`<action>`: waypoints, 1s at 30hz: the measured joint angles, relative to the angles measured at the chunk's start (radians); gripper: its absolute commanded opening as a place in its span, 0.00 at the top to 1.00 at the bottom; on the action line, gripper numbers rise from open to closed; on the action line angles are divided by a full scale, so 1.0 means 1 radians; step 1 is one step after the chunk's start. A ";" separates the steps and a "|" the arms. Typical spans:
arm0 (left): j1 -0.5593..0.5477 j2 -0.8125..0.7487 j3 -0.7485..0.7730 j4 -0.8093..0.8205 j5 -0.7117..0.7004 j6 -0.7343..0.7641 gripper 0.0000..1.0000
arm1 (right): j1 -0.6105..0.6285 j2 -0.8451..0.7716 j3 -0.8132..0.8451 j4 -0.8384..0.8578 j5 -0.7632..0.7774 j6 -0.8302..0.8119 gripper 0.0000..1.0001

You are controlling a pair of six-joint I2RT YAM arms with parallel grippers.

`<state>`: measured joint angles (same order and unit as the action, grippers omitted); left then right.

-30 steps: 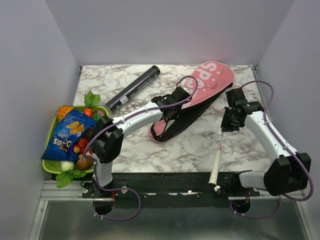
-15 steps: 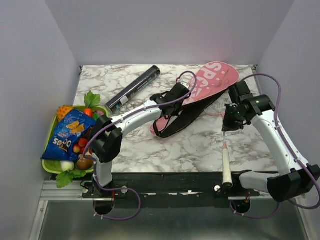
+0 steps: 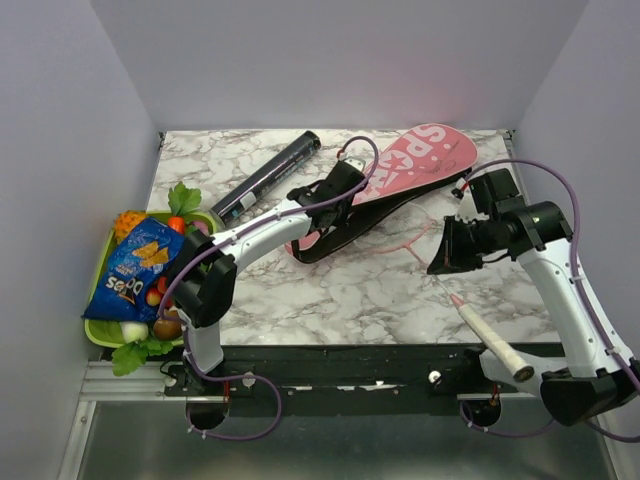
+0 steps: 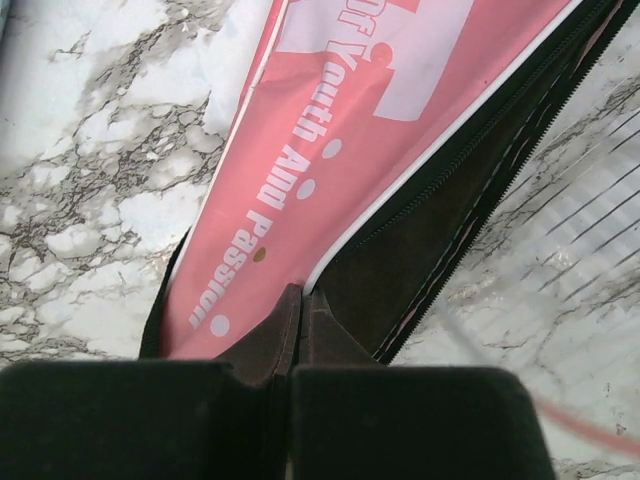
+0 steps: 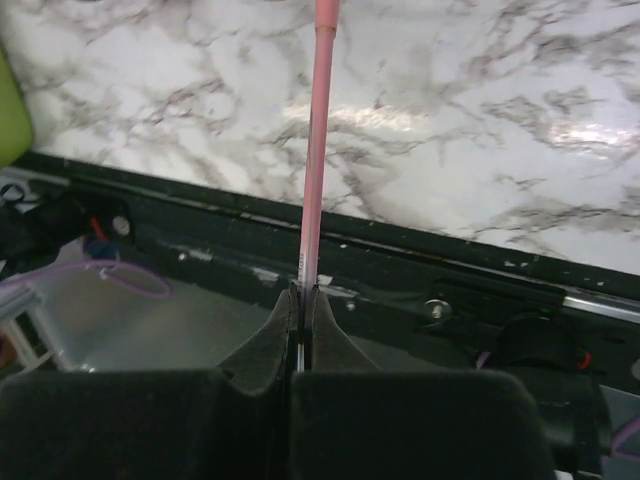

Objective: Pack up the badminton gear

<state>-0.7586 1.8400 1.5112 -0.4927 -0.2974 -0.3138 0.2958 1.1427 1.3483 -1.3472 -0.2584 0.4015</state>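
The pink bag (image 3: 425, 158) lettered "SPORT" lies at the back right of the table, unzipped, its black inside (image 3: 345, 232) showing. My left gripper (image 3: 335, 195) is shut on the bag's upper flap at the open edge; in the left wrist view the jaws (image 4: 300, 297) pinch where pink cover (image 4: 330, 150) meets black lining (image 4: 440, 230). My right gripper (image 3: 445, 262) is shut on a racket's thin pink shaft (image 5: 318, 140). The racket's white handle (image 3: 497, 352) points to the near right. Its pale frame (image 3: 420, 240) reaches toward the bag's mouth. The black tube (image 3: 265, 178) lies at the back left.
A green tray (image 3: 100, 332) of toy fruit with a blue snack packet (image 3: 135, 268) on it sits at the left edge. The black rail (image 3: 330, 355) runs along the table's near edge. Grey walls close in the sides and back.
The right arm has swung the racket so its handle moved from the near middle to the near right. The left gripper has drawn the bag's flap left and back, turning the bag.
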 measured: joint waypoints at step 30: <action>0.187 -0.130 -0.156 0.048 -0.002 -0.002 1.00 | 0.006 -0.148 -0.027 -0.008 -0.382 -0.055 0.99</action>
<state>-0.5713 1.7100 1.3548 -0.4450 -0.2993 -0.3153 0.3019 0.9951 1.3216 -1.3556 -0.6407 0.3466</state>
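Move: The bag's open mouth, its edge already pinched in the left fingers, has its middle some 8 cm right of the left hand and 3 cm ahead. From the right hand, which already holds the racket by its shaft, that mouth is about 20 cm ahead, 9 cm left and 9 cm lower; the racket head is about 15 cm ahead, 10 cm left and slightly lower. The black shuttlecock tube's middle is 17 cm left and 9 cm ahead of the left hand. The bag, still pinched by its mouth edge in the closed left fingers, is dragged about 9 cm left and slightly forward towards the black tube, the hand turning some 10 degrees counter-clockwise. The racket stays gripped by the shaft while the right hand draws it back, up and left, about 5 cm each way, swinging counter-clockwise and rolling its left side up, then nearly settles. ##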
